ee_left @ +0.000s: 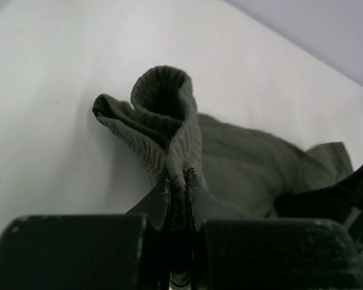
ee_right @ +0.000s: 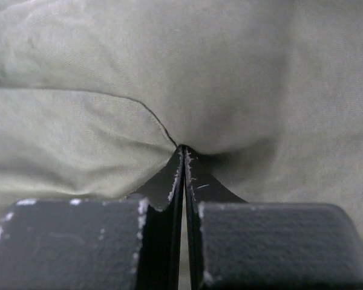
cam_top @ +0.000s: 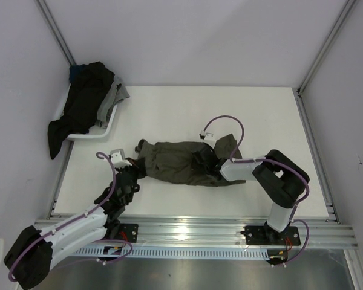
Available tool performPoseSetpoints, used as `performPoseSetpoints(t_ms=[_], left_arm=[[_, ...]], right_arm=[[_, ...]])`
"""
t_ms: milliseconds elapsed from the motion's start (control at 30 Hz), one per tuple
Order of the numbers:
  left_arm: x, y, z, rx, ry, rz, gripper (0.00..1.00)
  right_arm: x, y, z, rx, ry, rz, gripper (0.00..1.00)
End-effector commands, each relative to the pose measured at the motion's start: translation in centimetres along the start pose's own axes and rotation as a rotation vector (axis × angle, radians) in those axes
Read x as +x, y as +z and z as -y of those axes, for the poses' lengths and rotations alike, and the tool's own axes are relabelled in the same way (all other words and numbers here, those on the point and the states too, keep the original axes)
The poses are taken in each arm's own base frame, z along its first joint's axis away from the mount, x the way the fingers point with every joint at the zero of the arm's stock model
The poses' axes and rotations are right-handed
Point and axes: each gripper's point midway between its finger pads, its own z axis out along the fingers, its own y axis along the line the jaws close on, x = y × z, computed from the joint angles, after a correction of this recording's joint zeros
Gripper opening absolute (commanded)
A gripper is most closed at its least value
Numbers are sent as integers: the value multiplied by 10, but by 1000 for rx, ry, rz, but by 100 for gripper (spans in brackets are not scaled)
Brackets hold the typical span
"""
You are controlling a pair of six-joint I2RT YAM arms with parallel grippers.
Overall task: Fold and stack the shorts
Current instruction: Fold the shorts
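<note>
The olive-green shorts (cam_top: 181,163) lie bunched across the middle of the white table (cam_top: 187,109). My left gripper (cam_top: 138,166) is at their left end, shut on the ribbed waistband (ee_left: 163,103), which curls up above the fingertips (ee_left: 177,175). My right gripper (cam_top: 204,158) is on the right half of the shorts. In the right wrist view its jaws (ee_right: 184,148) are shut, with their tips pressed into the olive cloth (ee_right: 169,72); I see no cloth between them. The black shorts (cam_top: 85,103) hang out of the white basket (cam_top: 109,127) at the back left.
A grey garment (cam_top: 116,95) also lies in the basket, at its right side. Aluminium frame rails run along the table's right edge (cam_top: 314,151) and the near edge (cam_top: 199,229). The right arm's black gripper (ee_left: 333,199) shows at the right of the left wrist view.
</note>
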Motion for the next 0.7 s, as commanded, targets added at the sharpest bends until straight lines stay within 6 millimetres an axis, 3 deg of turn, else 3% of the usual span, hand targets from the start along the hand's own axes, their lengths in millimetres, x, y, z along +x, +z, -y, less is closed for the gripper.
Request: performPoseSetpoints(t_ms=[0, 100, 133, 267, 367, 400, 467, 500, 667], left_arm=[[23, -11, -24, -59, -75, -34, 0], [33, -18, -34, -75, -122, -57, 0], [50, -24, -49, -98, -111, -87, 0], [63, -32, -57, -105, -155, -124, 2], [67, -37, -56, -93, -165, -149, 26], [66, -38, -53, -79, -181, -156, 52], [67, -40, -53, -96, -222, -165, 79], [71, -42, -57, -112, -211, -188, 98], [77, -47, -58, -127, -235, -230, 99]], right_arm=[[3, 10, 10, 43, 47, 36, 0], [2, 16, 22, 37, 56, 2, 0], [2, 17, 28, 37, 60, -9, 0], [-6, 23, 43, 20, 69, -46, 0], [-18, 23, 53, 10, 55, -45, 0], [-23, 24, 58, 7, 31, -40, 0], [-29, 21, 56, -25, 10, -39, 0], [-33, 21, 59, -27, -8, -31, 0], [-49, 15, 62, -65, -35, -29, 0]])
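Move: Straight under the left hand, about 12 cm down and 2 cm to its right, is the table spot for the shorts' left end, which its fingers still hold up; the middle of the shorts is roughly 19 cm to its right. From the right hand, shut and resting on the cloth, that middle is about 3 cm to the left and just below, and the shorts' far right corner some 10 cm ahead and 14 cm to the right. Sliding forward and to the right by about 7 cm at one height, the right hand's shut fingertips keep pressing on the shorts and drag the cloth along, away from the held end. Meanwhile the left hand eases back about 4 cm and dips some 3 cm, rolls its left side down 15 degrees and, partway, opens wide to let go of the shorts' end. ##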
